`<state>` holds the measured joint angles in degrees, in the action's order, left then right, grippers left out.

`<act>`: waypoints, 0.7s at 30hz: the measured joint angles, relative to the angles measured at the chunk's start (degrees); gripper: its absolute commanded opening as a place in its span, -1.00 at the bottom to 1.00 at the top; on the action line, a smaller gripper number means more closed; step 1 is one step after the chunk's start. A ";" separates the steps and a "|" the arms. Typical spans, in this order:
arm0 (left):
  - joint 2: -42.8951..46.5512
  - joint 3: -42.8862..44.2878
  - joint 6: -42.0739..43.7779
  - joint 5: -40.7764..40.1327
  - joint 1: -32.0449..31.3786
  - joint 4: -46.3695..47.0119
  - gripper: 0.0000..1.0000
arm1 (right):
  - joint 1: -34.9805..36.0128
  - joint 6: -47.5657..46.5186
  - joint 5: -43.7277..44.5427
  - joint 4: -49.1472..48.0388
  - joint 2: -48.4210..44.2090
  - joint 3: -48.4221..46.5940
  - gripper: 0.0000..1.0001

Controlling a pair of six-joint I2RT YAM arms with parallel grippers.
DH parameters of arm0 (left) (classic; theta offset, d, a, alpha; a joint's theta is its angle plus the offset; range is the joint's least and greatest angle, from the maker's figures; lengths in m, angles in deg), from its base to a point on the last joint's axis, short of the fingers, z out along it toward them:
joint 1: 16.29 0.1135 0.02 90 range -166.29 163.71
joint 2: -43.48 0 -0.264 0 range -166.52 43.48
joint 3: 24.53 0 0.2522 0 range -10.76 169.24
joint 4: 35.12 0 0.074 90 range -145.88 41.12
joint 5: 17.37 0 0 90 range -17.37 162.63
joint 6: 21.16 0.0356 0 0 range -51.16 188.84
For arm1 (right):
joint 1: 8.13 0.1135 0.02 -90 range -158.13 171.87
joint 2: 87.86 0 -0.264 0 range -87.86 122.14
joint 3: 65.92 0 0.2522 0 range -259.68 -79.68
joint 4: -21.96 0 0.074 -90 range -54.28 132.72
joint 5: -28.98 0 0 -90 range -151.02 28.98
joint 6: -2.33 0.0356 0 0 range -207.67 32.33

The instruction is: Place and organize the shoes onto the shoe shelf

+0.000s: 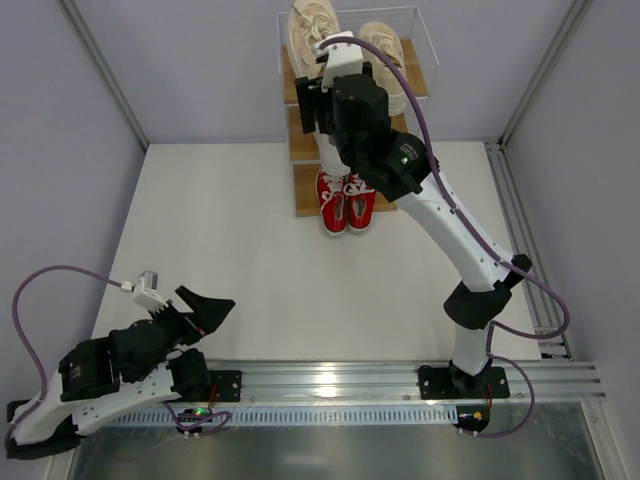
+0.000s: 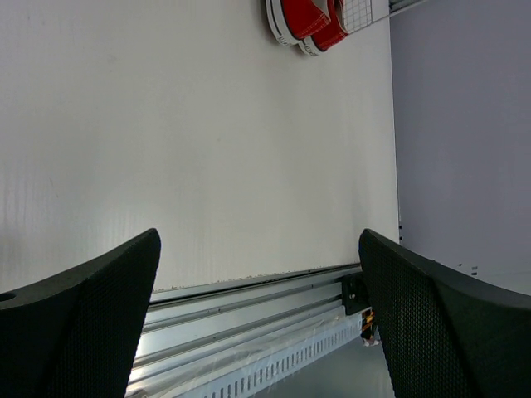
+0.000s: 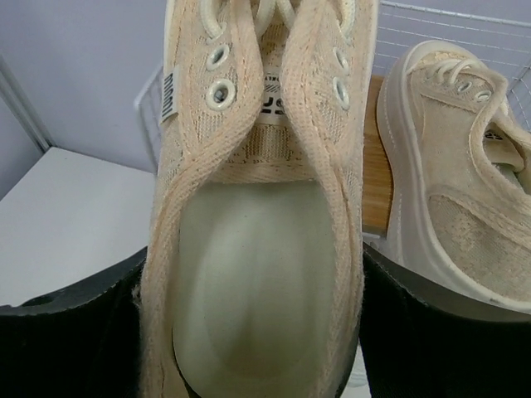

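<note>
The shoe shelf (image 1: 292,95) stands at the table's far edge. My right gripper (image 1: 320,75) is shut on the heel sides of a beige shoe (image 1: 310,28), holding it at the top tier; the right wrist view shows the shoe (image 3: 257,166) between my black fingers (image 3: 431,332). The second beige shoe (image 1: 385,48) lies on the top board to its right, and also shows in the right wrist view (image 3: 456,191). The red pair (image 1: 346,200) sits on the bottom tier, heels toward me. The white pair is hidden behind my arm. My left gripper (image 1: 205,310) is open and empty at the near left.
A metal rail (image 1: 350,380) runs along the near edge, holding both arm bases. A second rail (image 1: 520,230) runs along the right side. Grey walls and frame posts close in the table. The shelf's white wire frame (image 3: 448,33) rises behind the top board.
</note>
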<state>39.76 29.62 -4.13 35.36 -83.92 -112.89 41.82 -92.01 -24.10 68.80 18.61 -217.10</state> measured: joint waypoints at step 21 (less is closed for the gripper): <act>1.62 0.04 0.00 0.02 0.00 -0.15 0.99 | -8.66 4.76 -9.60 1.16 4.46 -2.91 -0.92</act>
<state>41.37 29.66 -4.13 35.38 -83.92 -113.04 33.17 -87.25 -33.69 69.96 23.07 -220.01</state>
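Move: The right hand holds the last beige shoe by its heel, toe ahead. The empty left half of the top board lies about 13 cm straight ahead of this hand and some 8 cm below. The beige shoe already shelved is 11 cm to the right and 13 cm ahead, 4 cm lower; the white shoes are about 10 cm ahead, 4 cm right and 24 cm below. From the left hand the empty spot is some 41 cm ahead, 20 cm right and 21 cm up. Keeping its pinch on the sides of the beige shoe's heel, the right hand carries the shoe about 5 cm forward over the free left half of the top board, sinking some 2 cm and slipping a little right, towards the shoe already there. Most of the reach comes early, then the hand nearly halts, eases about 1 cm back left and creeps forward again, with the fingers dipping only slightly; whether the sole touches the board can't be seen. ##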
